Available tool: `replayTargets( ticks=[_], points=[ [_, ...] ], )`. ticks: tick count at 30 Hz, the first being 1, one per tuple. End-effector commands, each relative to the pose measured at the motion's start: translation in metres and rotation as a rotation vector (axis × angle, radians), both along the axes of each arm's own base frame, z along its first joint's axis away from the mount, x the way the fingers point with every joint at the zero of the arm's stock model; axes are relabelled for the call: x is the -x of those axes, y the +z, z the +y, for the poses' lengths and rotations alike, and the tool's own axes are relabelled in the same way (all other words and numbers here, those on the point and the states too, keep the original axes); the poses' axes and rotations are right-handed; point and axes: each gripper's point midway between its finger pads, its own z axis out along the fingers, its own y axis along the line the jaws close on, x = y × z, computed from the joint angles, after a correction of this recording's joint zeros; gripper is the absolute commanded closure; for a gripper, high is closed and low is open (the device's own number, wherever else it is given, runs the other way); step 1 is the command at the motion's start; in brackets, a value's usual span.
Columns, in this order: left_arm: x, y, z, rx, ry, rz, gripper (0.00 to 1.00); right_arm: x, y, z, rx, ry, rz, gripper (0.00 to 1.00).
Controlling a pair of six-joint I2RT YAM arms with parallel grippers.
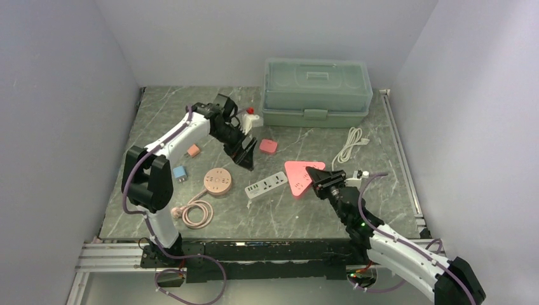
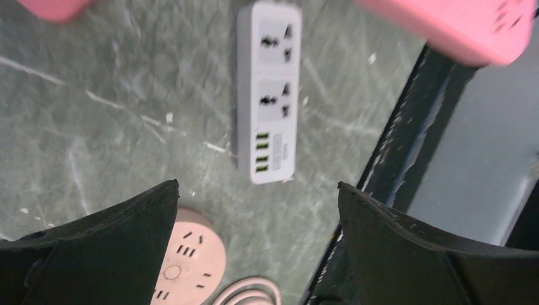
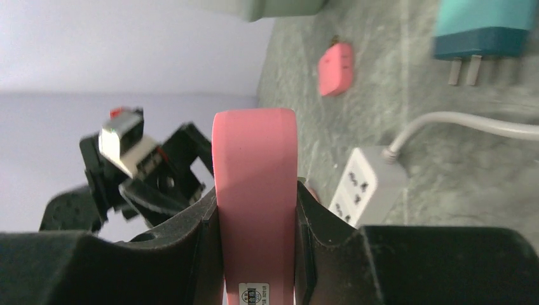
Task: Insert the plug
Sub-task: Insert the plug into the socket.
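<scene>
My right gripper [image 1: 316,176] is shut on a pink triangular socket block [image 1: 297,178], which stands edge-on between the fingers [image 3: 254,184]. A teal plug [image 3: 483,32] with metal prongs lies on the table beyond it. My left gripper [image 1: 245,152] hangs open and empty [image 2: 257,190] over the table, above a white power strip [image 2: 267,95] [image 1: 267,185]. A round pink socket [image 2: 187,264] [image 1: 218,181] lies under its left finger. No plug is held by either gripper.
Small pink [image 1: 268,147], orange [image 1: 193,150] and blue [image 1: 180,173] adapters lie on the marble top. A coiled pink cord [image 1: 197,213] sits front left, a white cable [image 1: 349,146] to the right and a green lidded box [image 1: 316,92] at the back.
</scene>
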Motion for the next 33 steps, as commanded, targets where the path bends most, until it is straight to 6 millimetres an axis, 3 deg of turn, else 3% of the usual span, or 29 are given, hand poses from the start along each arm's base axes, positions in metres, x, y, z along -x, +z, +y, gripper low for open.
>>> replayTargets(
  ticks=[1, 4, 10, 17, 21, 33],
  points=[
    [0.005, -0.035, 0.022, -0.106, -0.143, -0.113, 0.0, -0.01, -0.012, -0.009, -0.106, -0.108, 0.117, 1.0],
    [0.008, -0.04, 0.019, -0.099, -0.156, -0.11, 0.0, -0.012, -0.025, -0.002, -0.121, -0.1, 0.159, 1.0],
    [0.015, -0.049, 0.017, -0.104, -0.191, -0.121, 0.0, -0.014, -0.024, 0.009, -0.148, -0.088, 0.155, 1.0],
    [0.03, -0.09, 0.026, -0.208, -0.306, -0.171, 0.01, -0.011, -0.025, 0.01, -0.165, -0.093, 0.152, 1.0],
    [0.035, -0.108, 0.029, -0.236, -0.342, -0.164, 0.05, -0.013, -0.02, 0.012, -0.152, -0.095, 0.134, 1.0],
    [0.056, -0.121, 0.023, -0.218, -0.388, -0.128, 0.26, -0.018, -0.028, 0.027, -0.194, -0.062, 0.113, 1.0]
  ],
)
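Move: The left hand is empty and wide open. The white power strip's middle lies roughly 4 cm back from it, 7 cm to its right and 15 cm below; the round socket is about 15 cm left of the strip and 1 cm farther out, the small red adapter some 14 cm beyond the strip. From the right hand, which holds the pink triangular block, the strip is about 14 cm left, level ahead, 14 cm below; the teal plug is 7 cm ahead, 2 cm right, 15 cm below. The left hand sinks about 12 cm towards the strip's USB end, drawing back some 5 cm and a little left, while it turns about 20 degrees clockwise, tips its fingers more steeply down and closes them from fully open to three quarters, without gripping yet. The right hand keeps its grip on the pink triangle and lowers it with a slight dip, rise and second dip, about 6.5 cm in all, easing 2 cm left and tipping forward-down some 13 degrees, to bring it towards the strip's right-hand end. ##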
